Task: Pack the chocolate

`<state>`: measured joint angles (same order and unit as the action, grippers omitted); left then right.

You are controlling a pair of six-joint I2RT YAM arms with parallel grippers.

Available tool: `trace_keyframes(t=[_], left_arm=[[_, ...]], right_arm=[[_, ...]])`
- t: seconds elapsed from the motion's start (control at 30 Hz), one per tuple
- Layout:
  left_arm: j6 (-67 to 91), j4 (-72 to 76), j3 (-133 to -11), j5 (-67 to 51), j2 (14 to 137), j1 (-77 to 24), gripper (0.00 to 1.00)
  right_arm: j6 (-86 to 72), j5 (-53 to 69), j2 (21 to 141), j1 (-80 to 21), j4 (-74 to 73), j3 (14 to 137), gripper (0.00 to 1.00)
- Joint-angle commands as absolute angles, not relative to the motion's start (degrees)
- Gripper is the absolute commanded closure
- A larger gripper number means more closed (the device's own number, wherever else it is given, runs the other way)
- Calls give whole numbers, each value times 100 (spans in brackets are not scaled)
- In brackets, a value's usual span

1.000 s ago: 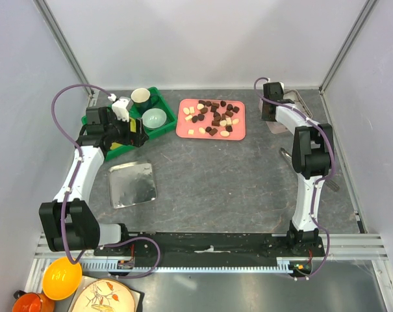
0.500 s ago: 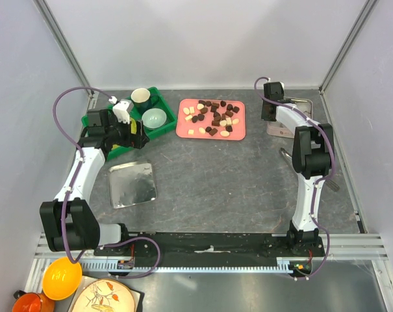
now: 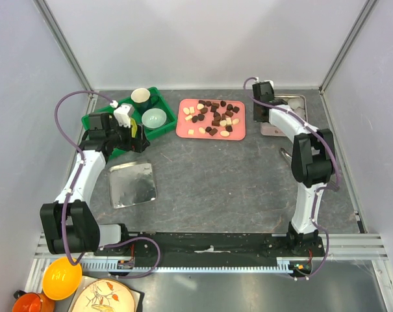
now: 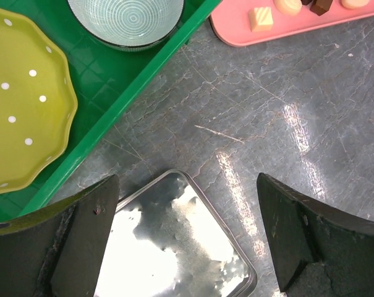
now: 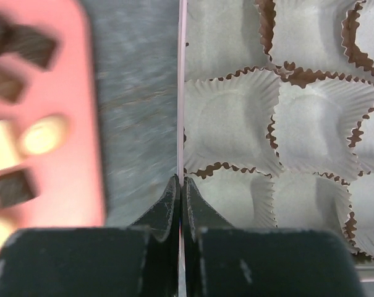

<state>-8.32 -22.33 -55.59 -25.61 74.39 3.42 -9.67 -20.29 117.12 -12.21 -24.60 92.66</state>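
The chocolate (image 3: pixel 212 118), dark brown and cream pieces, lies scattered on a pink tray (image 3: pixel 183 130) at the back centre. It shows blurred in the right wrist view (image 5: pixel 26 46). Just right of it stands a metal box (image 3: pixel 290 104) lined with white paper cups (image 5: pixel 230 130), all the visible ones empty. My right gripper (image 3: pixel 264 114) (image 5: pixel 181 180) is shut on the box's thin left wall (image 5: pixel 181 93). My left gripper (image 3: pixel 135 139) (image 4: pixel 187 179) hangs open above the far corner of a flat metal lid (image 4: pixel 174 247), holding nothing. A few cream and brown pieces show at that view's top.
A green tray (image 3: pixel 162 127) at the back left holds a dark cup (image 3: pixel 141 97), a pale bowl (image 3: pixel 154 118) and a yellow dotted plate (image 4: pixel 20 99). The lid (image 3: pixel 132 184) lies on the grey table in front of it. Enclosure walls stand on three sides.
My right gripper has shut on the box's left wall and moved left with it, towards the pink tray. The left arm shifted only slightly and stayed open.
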Motion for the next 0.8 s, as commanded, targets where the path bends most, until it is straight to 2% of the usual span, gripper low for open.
trace_keyframes(t=[0.0, 0.37, 0.77], left_arm=[[-747, -2153, -5528, -2593, 7190, 360, 1], [-835, -2566, -5634, -2751, 6909, 351, 1], [-1019, -2953, -5678, -2988, 6698, 343, 2]], right_arm=[[-791, -2636, 10838, -1722, -2540, 9281, 100], [-1792, -3269, 9467, -3014, -2944, 7965, 100], [-3919, -3234, 8201, -4841, -3287, 6434, 100]])
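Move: The right hand has the empty box of paper cups by its left wall, the box's middle about 11 cm to its right and 4 cm ahead, just clear of the table. The bare table aimed for is some 20 cm back, 15 cm left and 7 cm below. The pink chocolate tray's middle lies about 26 cm left and 3 cm ahead; the tongs lie 16 cm back and 13 cm right. From the left hand, that bare table is roughly 43 cm right and 3 cm back. Keep the right fingers shut on the box's left wall and swing the box up and left out of the far right corner, then draw it steadily back and left to the near side of the pink tray: about 20 cm back, 15 cm left. After rising some 7 cm, sink slightly, turning the hand about 10 degrees counter-clockwise. Let the open left hand ease back a little. ##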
